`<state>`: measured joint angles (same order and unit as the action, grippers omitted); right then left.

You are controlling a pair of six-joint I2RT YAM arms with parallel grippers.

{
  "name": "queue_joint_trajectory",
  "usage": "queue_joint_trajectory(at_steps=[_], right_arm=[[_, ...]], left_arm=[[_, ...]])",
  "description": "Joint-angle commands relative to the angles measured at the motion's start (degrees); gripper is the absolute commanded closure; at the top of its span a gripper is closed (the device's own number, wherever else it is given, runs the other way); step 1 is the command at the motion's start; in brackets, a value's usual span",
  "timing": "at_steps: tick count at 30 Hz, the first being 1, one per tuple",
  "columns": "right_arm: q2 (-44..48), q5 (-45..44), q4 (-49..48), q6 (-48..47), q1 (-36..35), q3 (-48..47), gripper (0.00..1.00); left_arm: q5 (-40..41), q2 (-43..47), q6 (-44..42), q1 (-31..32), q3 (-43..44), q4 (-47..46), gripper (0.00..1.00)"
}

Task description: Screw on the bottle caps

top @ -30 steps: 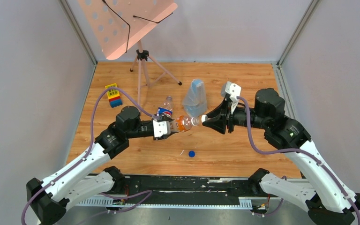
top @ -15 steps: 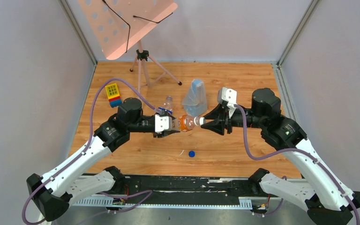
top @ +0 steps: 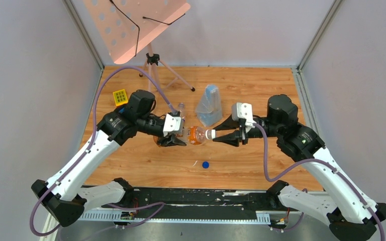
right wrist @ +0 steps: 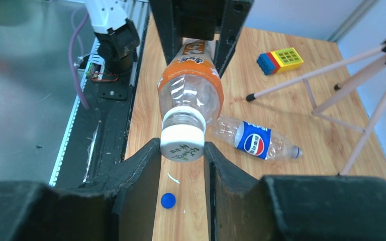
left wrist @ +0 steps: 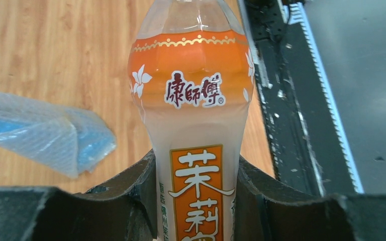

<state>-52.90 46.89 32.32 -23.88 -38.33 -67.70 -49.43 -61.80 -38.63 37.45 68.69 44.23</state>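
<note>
The orange-label bottle (top: 197, 135) is held level above the table between both arms. My left gripper (top: 182, 134) is shut on its lower body; in the left wrist view the jaws press both sides of the label (left wrist: 195, 170). The white cap (right wrist: 182, 143) with a small green mark sits on the bottle's neck, and my right gripper (right wrist: 181, 150) is shut on it, as the top view also shows (top: 215, 134). The Pepsi bottle (right wrist: 254, 140) lies uncapped on the table, mostly hidden behind my left gripper from above (top: 180, 107). The blue cap (top: 205, 164) lies loose on the wood.
A bluish see-through bag (top: 209, 105) stands behind the bottles. A pink music stand on a tripod (top: 152, 60) is at the back left, with coloured blocks (top: 120, 96) beside it. A small white scrap (top: 195, 162) lies by the blue cap. A black rail (top: 196, 196) runs along the near edge.
My right wrist has rolled round the bottle's axis while gripping the white cap. My left gripper has tilted, nearly in place, and the orange bottle has shifted slightly.
</note>
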Motion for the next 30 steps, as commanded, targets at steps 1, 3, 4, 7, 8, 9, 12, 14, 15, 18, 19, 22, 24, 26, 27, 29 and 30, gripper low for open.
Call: queue_joint_trajectory(at_steps=[1,3,4,7,8,9,12,14,15,18,19,22,24,26,27,29,30], right_arm=[[-1.2,6.5,0.7,-8.2,-0.1,2.6,1.0],[-1.5,7.6,0.8,-10.4,-0.2,2.8,1.0],[-1.7,7.7,0.7,-11.3,-0.2,2.6,1.0],[-2.9,8.1,1.2,-13.3,-0.1,1.9,1.0],[-3.4,8.1,1.3,-13.7,-0.2,1.7,1.0],[-3.7,7.9,1.3,-13.9,-0.2,1.4,1.0],[-4.3,7.8,1.3,-13.8,-0.2,0.7,1.0],[-4.5,6.9,1.4,-13.6,-0.1,0.6,1.0],[-4.6,6.2,1.7,-13.6,-0.1,0.6,1.0],[-4.4,2.9,2.6,-13.3,-0.2,1.0,1.0],[-4.5,1.2,3.1,-13.1,-0.1,1.0,1.0],[-6.1,-5.0,6.3,-11.0,-0.2,0.3,1.0],[-8.2,-10.1,7.3,-6.5,-0.1,-0.7,1.0],[-10.9,-14.9,7.9,-1.0,-0.2,-1.7,1.0],[-12.4,-18.4,8.2,2.0,-0.2,-2.4,1.0],[-16.0,-22.1,10.9,6.9,-0.2,-4.8,1.0],[-18.1,-23.5,13.0,9.0,-0.1,-6.3,1.0]], left_arm=[[-11.1,-1.2,-5.5,-1.1,6.9,8.7,0.84],[-11.8,-3.0,-6.9,-1.2,9.0,12.6,0.85],[-12.1,-3.6,-7.8,-1.2,9.7,15.1,0.85],[-12.3,-6.1,-8.3,-1.2,12.4,18.2,0.87],[-12.0,-6.4,-8.1,-1.2,12.7,19.1,0.88],[-11.9,-7.1,-8.0,-1.2,13.3,19.4,0.88],[-9.6,-7.5,-7.5,-1.2,14.0,20.0,0.89],[-7.4,-7.0,-6.9,-1.2,13.8,19.5,0.89],[-6.5,-6.6,-6.5,-1.2,13.5,19.0,0.89],[-1.6,-4.2,-4.4,-1.3,12.2,16.7,0.91],[-0.6,-3.7,-3.7,-1.2,12.0,16.4,0.91],[6.0,-1.6,-2.1,-1.2,10.3,15.1,0.91],[11.2,-0.3,-0.3,-1.3,8.2,13.2,0.91],[16.8,1.6,2.2,-1.2,5.1,9.7,0.9],[21.0,2.3,4.3,-1.2,3.9,6.7,0.9],[26.4,4.1,6.9,-1.2,0.6,3.0,0.9],[27.8,5.1,7.5,-1.3,-1.3,2.1,0.9]])
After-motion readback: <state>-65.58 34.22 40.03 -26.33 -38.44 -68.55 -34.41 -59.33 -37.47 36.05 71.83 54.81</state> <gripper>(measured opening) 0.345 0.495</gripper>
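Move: My right hand already pinches the white cap at the mouth of the orange-labelled bottle, that mouth lying about 1 cm to its left. The blue cap sits on the table roughly 32 cm beneath the right hand, 1 cm back and 1 cm left; the Pepsi bottle is some 18 cm ahead, 14 cm left and 30 cm down. From my left hand, which grips the bottle's body, the mouth is about 10 cm right and 3 cm above, level fore and aft. I draw the white cap clear of the bottle mouth: my right hand first sinks a few centimetres, then sweeps down and forward, about 9 cm lower and 6 cm farther out in all, its fingertips dipping. My left hand keeps its hold on the bottle, backs about 2 cm, then swings forward and left, turning some 15 degrees counter-clockwise. Both grips stay as they are. ##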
